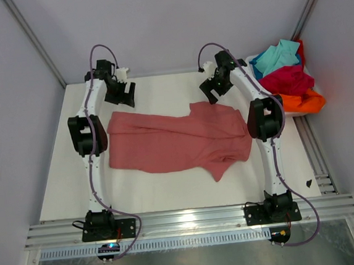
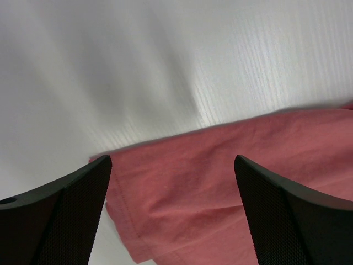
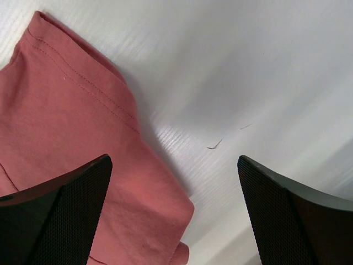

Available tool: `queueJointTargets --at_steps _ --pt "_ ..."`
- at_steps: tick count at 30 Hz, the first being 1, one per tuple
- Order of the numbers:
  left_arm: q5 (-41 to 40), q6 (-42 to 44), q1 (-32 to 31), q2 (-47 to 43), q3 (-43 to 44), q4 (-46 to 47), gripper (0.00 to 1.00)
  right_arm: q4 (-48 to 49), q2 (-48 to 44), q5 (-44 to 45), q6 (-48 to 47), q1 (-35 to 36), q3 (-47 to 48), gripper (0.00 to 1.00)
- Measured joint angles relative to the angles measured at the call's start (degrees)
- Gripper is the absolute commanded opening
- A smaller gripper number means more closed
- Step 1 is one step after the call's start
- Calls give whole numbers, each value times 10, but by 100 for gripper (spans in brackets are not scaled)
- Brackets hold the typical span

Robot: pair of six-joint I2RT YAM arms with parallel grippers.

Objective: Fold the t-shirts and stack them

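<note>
A dusty salmon-pink t-shirt (image 1: 178,142) lies spread and partly folded across the middle of the white table. My left gripper (image 1: 126,93) hovers open above the shirt's far left corner; in the left wrist view the hemmed corner (image 2: 220,187) lies below its wide-apart fingers (image 2: 60,221), untouched. My right gripper (image 1: 213,92) stands open over the far right part of the shirt, where a stitched sleeve edge (image 3: 71,143) lies under its left finger and bare table under the right. Crimson (image 1: 287,79), orange (image 1: 304,101) and turquoise (image 1: 279,55) t-shirts are heaped at the right.
The heap of shirts sits in a white tub (image 1: 252,59) at the table's far right, beside the right arm. An aluminium rail (image 1: 191,221) runs along the near edge and grey walls close in the left, back and right sides.
</note>
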Motion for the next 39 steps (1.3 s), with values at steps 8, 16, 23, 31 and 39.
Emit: queueJointTargets --at_steps 8,16,23,31,39 --pt "12 -37 1 0 -35 -12 90 17 0 -18 20 0 -6 99" --pt "-2 -37 9 0 -85 -19 90 22 0 -31 24 0 -21 99" --pt "-29 -37 25 -1 -83 -12 90 23 1 -39 29 0 -24 99" --pt "-36 -36 50 -6 -49 -1 91 24 2 -41 29 0 -26 99" --pt "-29 -37 50 -7 -46 1 91 25 9 -42 29 0 -27 99"
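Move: Past the left hand, about 6 cm to its left, some 2 cm ahead and 7 cm below, lies the t-shirt's far-left corner; the folded strip's near-left corner stands 9 cm nearer the base than it. The t-shirt's far edge runs beneath the right hand, about 2 cm ahead and 6 cm down; its sleeve corner sits roughly 14 cm left and 3 cm ahead of that hand, the far-right corner 5 cm right, level with it. Dipping about 4.5 cm while drawing back 4, the open left hand tips further down, then sweeps some 5 cm left over the cloth's corner region and comes partly up and forward again, turning about 10 degrees counter-clockwise, to end near the far-left corner. The right hand, fingers wide, eases down about 2 cm and a little left towards the far edge. ##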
